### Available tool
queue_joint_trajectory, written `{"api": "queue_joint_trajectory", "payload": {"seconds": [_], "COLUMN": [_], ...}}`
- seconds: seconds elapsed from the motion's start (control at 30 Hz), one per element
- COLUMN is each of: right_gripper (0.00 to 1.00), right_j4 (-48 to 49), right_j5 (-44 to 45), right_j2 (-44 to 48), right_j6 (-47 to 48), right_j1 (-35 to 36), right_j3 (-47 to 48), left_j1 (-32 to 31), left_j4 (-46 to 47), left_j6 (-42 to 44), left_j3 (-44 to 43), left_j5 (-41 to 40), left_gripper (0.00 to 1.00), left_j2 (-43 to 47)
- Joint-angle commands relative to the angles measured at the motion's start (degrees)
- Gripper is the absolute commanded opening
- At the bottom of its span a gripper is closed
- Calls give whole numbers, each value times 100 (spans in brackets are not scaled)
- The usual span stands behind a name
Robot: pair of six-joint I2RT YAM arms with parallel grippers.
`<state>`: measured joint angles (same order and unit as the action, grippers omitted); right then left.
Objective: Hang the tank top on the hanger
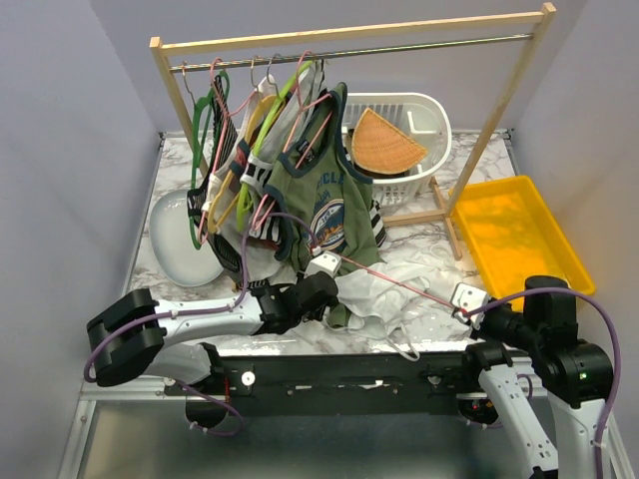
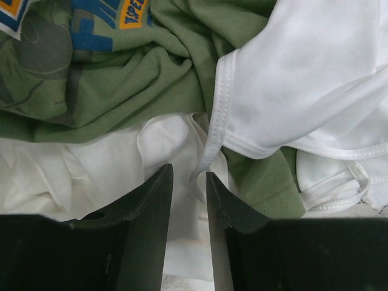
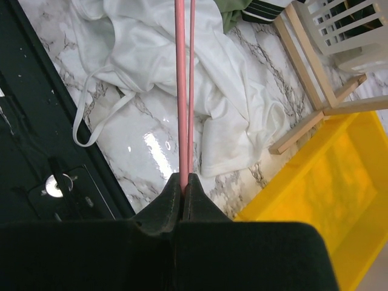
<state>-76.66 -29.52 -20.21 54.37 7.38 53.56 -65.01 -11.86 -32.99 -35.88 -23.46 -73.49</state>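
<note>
The white tank top lies crumpled on the marble table in front of the rack; it also shows in the left wrist view and the right wrist view. My left gripper is at its left edge, under the hanging olive-green top. Its jaws stand narrowly open, and a white strap edge hangs at their tips. My right gripper is shut on one end of the thin pink wire hanger, which stretches left above the white top. The grip on the pink wire is plain.
A wooden clothes rack carries several hangers and clothes at its left. A white laundry basket stands behind it, a yellow tray at the right and a white bowl at the left. The rack's foot is near the white top.
</note>
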Motion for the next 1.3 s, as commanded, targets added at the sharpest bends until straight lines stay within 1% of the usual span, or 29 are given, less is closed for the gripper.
{"api": "queue_joint_trajectory", "payload": {"seconds": [0.0, 0.1, 0.17, 0.3, 0.4, 0.57, 0.8, 1.07, 1.27], "right_gripper": [0, 0, 0, 1, 0, 1, 1, 0, 1], "right_j4": [-1088, -1096, -1088, -1088, -1096, -1096, -1096, -1096, -1079], "right_j5": [60, 34, -36, -63, -256, -537, -924, -1082, -951], "right_j2": [-89, -36, 8, 87, -9, -272, -642, -950, -1029], "right_j6": [170, 179, 188, 171, 171, 241, 320, 338, 329], "right_j1": [-26, -17, -8, 9, 45, 115, 211, 247, 255], "right_j3": [172, 94, -3, -48, -4, -12, -117, -188, -127], "left_j1": [68, 85, 103, 191, 322, 656, 946, 1026, 1026], "left_j4": [175, 228, 219, 96, 8, -246, -449, -563, -677], "left_j6": [65, 47, 47, 179, 232, 214, 241, 329, 294], "left_j3": [-165, -156, -165, -218, -253, -350, -595, -859, -868], "left_j5": [-282, -273, -273, -308, -282, -317, -396, -396, -98], "left_gripper": [28, 7, 0, 0, 0, 0, 0, 0, 0], "left_j2": [-148, -139, -95, 72, 239, 397, 476, 573, 827]}}
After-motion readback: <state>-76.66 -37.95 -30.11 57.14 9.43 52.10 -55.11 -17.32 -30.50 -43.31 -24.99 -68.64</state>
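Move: Right at the left fingertips, about 1 cm ahead and 1 cm below, lies a strap of the white tank top; the tank top's body is some 12 cm to the right and 2 cm ahead, and the hanging green shirt about 15 cm straight ahead and higher. From the right hand, which already holds the pink hanger, the strap lies roughly 26 cm left, 5 cm ahead and 14 cm below, and the tank top's body 14 cm left and 6 cm ahead. Shutting its half-open fingers, the left hand pinches the white strap, then carries it up some 6 cm and forward about as far, drifting a little left, towards the hanging green shirt. The right hand, keeping its grip on the hanger, then shifts about 3 cm left and slightly down, tipping some 10 degrees downward and turning a little counter-clockwise, so that the hanger's far end sinks towards the strap. ##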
